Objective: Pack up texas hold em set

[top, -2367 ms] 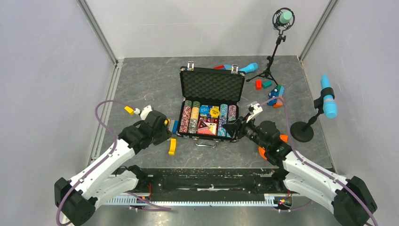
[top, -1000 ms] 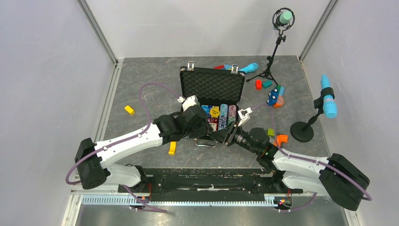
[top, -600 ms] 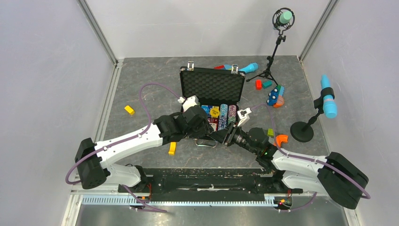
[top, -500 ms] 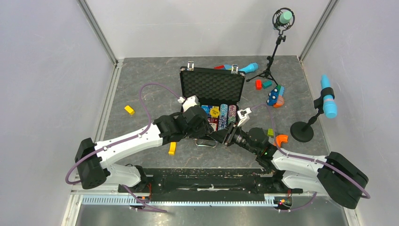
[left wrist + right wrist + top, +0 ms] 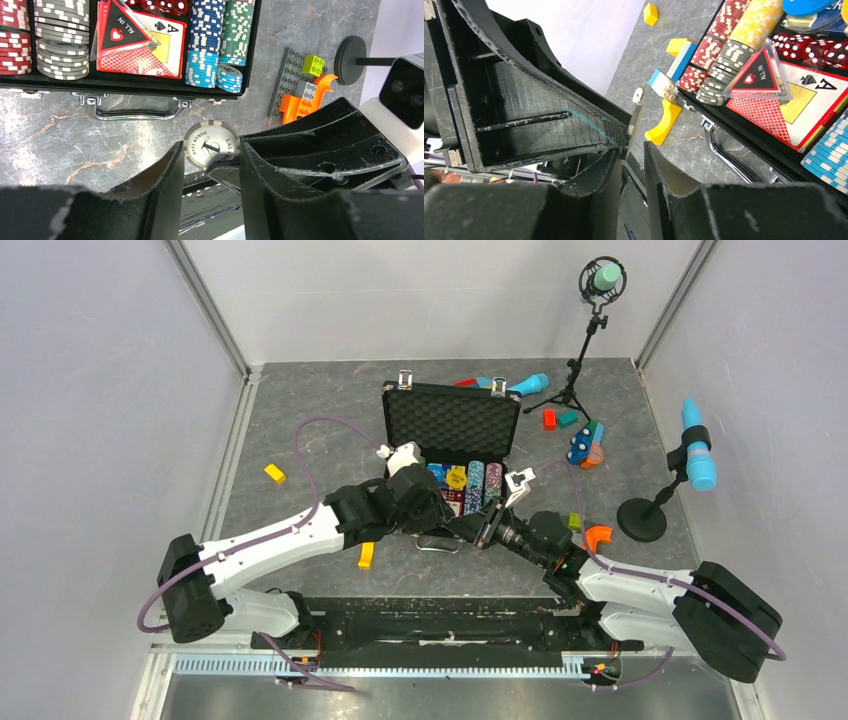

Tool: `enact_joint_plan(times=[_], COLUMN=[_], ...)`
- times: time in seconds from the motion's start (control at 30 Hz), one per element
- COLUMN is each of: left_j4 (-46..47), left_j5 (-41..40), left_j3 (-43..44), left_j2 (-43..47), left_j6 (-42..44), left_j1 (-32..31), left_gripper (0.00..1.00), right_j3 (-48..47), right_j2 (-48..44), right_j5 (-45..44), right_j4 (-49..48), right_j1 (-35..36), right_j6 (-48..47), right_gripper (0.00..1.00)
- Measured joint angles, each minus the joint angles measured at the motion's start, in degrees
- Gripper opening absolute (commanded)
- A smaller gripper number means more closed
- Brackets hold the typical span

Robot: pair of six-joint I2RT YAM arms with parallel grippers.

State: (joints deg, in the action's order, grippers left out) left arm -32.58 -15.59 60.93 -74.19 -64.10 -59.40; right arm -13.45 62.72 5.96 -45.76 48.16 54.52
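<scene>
The black briefcase (image 5: 450, 426) of the texas hold em set lies open mid-table, foam lid up. Chip rows (image 5: 207, 45), a card deck (image 5: 150, 50) and red dice fill its tray. In front of its handle (image 5: 135, 114), my left gripper (image 5: 210, 150) is shut on a grey-and-white poker chip (image 5: 210, 145), pinching its rim. My right gripper (image 5: 631, 147) meets it from the right. Its fingers stand either side of the chip (image 5: 634, 120), seen edge-on, with a narrow gap showing. From above, both grippers (image 5: 440, 523) (image 5: 468, 530) crowd together and hide the chip.
Yellow blocks (image 5: 367, 555) (image 5: 274, 474) lie left of the case, and a blue-white block (image 5: 669, 80) sits at its corner. An orange piece (image 5: 300, 100) and grey plate (image 5: 290, 80) lie right. Microphone stands (image 5: 641, 520) (image 5: 570, 390) and more blocks (image 5: 585, 445) are at the back right.
Both arms have swung in to the front of the case. Over the last second the right gripper's jaws have narrowed around the chip; the left gripper has held still.
</scene>
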Motion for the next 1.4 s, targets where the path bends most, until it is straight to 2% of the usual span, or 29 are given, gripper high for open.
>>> enact_joint_plan(times=[0.27,0.43,0.67,0.77,0.93,1.13,1.2,1.4], left_j4=[0.61,0.55,0.98,0.74,-1.44,-6.45,-8.09,-13.07], left_j5=[-0.39,-0.63,-0.59,-0.7,-2.4,-4.48,-4.68,-3.13], left_j3=[-0.44,-0.96,-1.42,-1.51,-1.51,-1.53,-1.77,-6.03], left_j2=[0.13,0.55,1.4,2.69,6.62,13.44,16.15,25.38], left_j6=[-0.26,-0.76,-1.2,-1.18,-1.01,0.26,0.76,3.87], left_j1=[0.0,0.0,-0.26,-0.59,-0.68,1.75,3.96,15.74], left_gripper=[0.47,0.53,0.8,0.88,0.95,0.98,0.98,1.0], right_j3=[0.0,0.0,0.0,-0.04,-1.68,-7.1,-8.7,-14.86], right_j2=[0.15,0.26,0.26,0.26,0.26,1.33,2.47,8.26], right_j5=[0.02,-0.46,-0.68,-0.98,-2.4,-1.36,0.85,7.91], right_j4=[-0.92,-0.61,-0.48,0.07,6.36,13.31,14.03,18.97], right_j1=[0.11,0.04,0.07,0.04,0.0,0.0,-0.02,0.09], right_j6=[-0.11,-0.76,-1.6,-3.41,-11.45,-28.28,-34.51,-49.33], right_gripper=[0.06,0.0,0.0,0.0,0.0,0.0,0.0,0.0])
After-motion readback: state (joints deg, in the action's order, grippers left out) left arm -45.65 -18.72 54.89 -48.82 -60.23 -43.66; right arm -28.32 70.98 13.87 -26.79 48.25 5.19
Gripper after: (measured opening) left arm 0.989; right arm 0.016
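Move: The poker chip is still held in the left fingertips, with its middle about 1 cm ahead, right and below that hand. The right hand faces it, with the chip some 1 cm ahead and 1 cm left. From the right hand, the grey chip row's near end lies roughly 6 cm ahead, 9 cm left and 12 cm below. The ALL IN card is about 7 cm ahead and 2 cm left, and the case handle about 1 cm back and 2 cm left. The right fingers finish closing on the chip and pinch it, then the left fingers open wide and let go. The left hand backs off upward about 5 cm and sweeps some 14 cm left, away from the case front. The right hand, keeping its pinch, dips about 3 cm while easing forward and left towards the grey row, rolling roughly 45 degrees about its fingers. ##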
